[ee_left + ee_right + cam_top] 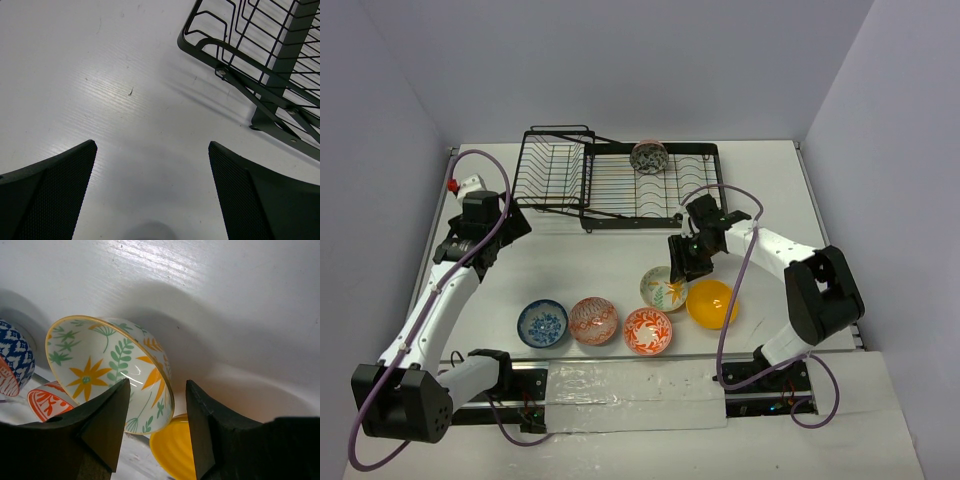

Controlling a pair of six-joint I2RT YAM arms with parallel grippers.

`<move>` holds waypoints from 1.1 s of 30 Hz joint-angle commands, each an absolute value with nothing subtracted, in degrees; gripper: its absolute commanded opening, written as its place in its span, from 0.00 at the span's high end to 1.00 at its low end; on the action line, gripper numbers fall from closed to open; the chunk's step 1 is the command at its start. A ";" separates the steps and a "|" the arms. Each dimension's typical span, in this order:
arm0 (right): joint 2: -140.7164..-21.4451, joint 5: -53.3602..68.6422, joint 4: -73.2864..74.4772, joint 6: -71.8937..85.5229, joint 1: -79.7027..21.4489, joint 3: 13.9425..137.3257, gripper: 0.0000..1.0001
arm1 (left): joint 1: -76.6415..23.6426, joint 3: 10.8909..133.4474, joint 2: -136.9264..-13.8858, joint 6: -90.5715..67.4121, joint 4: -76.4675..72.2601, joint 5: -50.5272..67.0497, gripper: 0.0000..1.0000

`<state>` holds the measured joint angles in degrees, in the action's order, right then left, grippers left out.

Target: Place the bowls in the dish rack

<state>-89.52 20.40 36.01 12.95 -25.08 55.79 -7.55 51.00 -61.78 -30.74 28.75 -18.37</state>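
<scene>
The black wire dish rack (pixel 620 180) stands at the back and holds the grey-black bowl (pixel 649 156) upright in its dividers. Near the front lie the blue bowl (pixel 542 323), pink-red bowl (pixel 593 320), orange-red floral bowl (pixel 648 331), white leaf bowl (pixel 663 288) and yellow bowl (pixel 711 303). My right gripper (pixel 685 262) is open, its jaws either side of the white leaf bowl's (pixel 100 365) back right rim; the yellow bowl (pixel 172 450) lies just beyond. My left gripper (pixel 152 145) is open and empty over bare table beside the rack's corner (pixel 270 75).
A small white and red part of my left gripper sits at the back left edge. Grey walls close in the table on the left, back and right. A taped strip (pixel 640 385) runs along the front edge between the arm bases.
</scene>
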 commanded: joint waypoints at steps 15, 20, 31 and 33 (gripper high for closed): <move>-91.23 19.25 35.16 13.18 -24.79 56.95 0.63 | -7.73 50.98 -61.70 -30.67 27.86 -19.07 0.01; -91.93 19.34 35.33 13.01 -24.79 57.48 0.68 | -7.73 50.98 -61.61 -30.67 27.86 -19.16 0.01; -91.84 18.81 36.56 12.75 -24.79 59.76 0.76 | -7.73 50.98 -61.44 -30.76 27.95 -19.51 0.01; -91.85 18.72 37.00 12.66 -24.79 60.55 0.76 | -7.73 50.98 -61.43 -30.76 27.86 -19.51 0.01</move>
<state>-92.07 19.11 36.53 12.97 -25.08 57.25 -7.55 51.00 -61.78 -30.72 28.75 -18.39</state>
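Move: The white flower bowl's middle lies about 4 cm left and 3 cm back of the right hand, some 3 cm below, with its right rim between the open fingers. The yellow bowl sits roughly 6 cm right and 6 cm back, the orange-red bowl 7 cm left and 11 cm back. From the idle left hand, the flower bowl is some 36 cm right, 10 cm back and 14 cm below. The right hand sinks about 1 cm over the flower bowl's right rim while its fingers close and pinch it. ##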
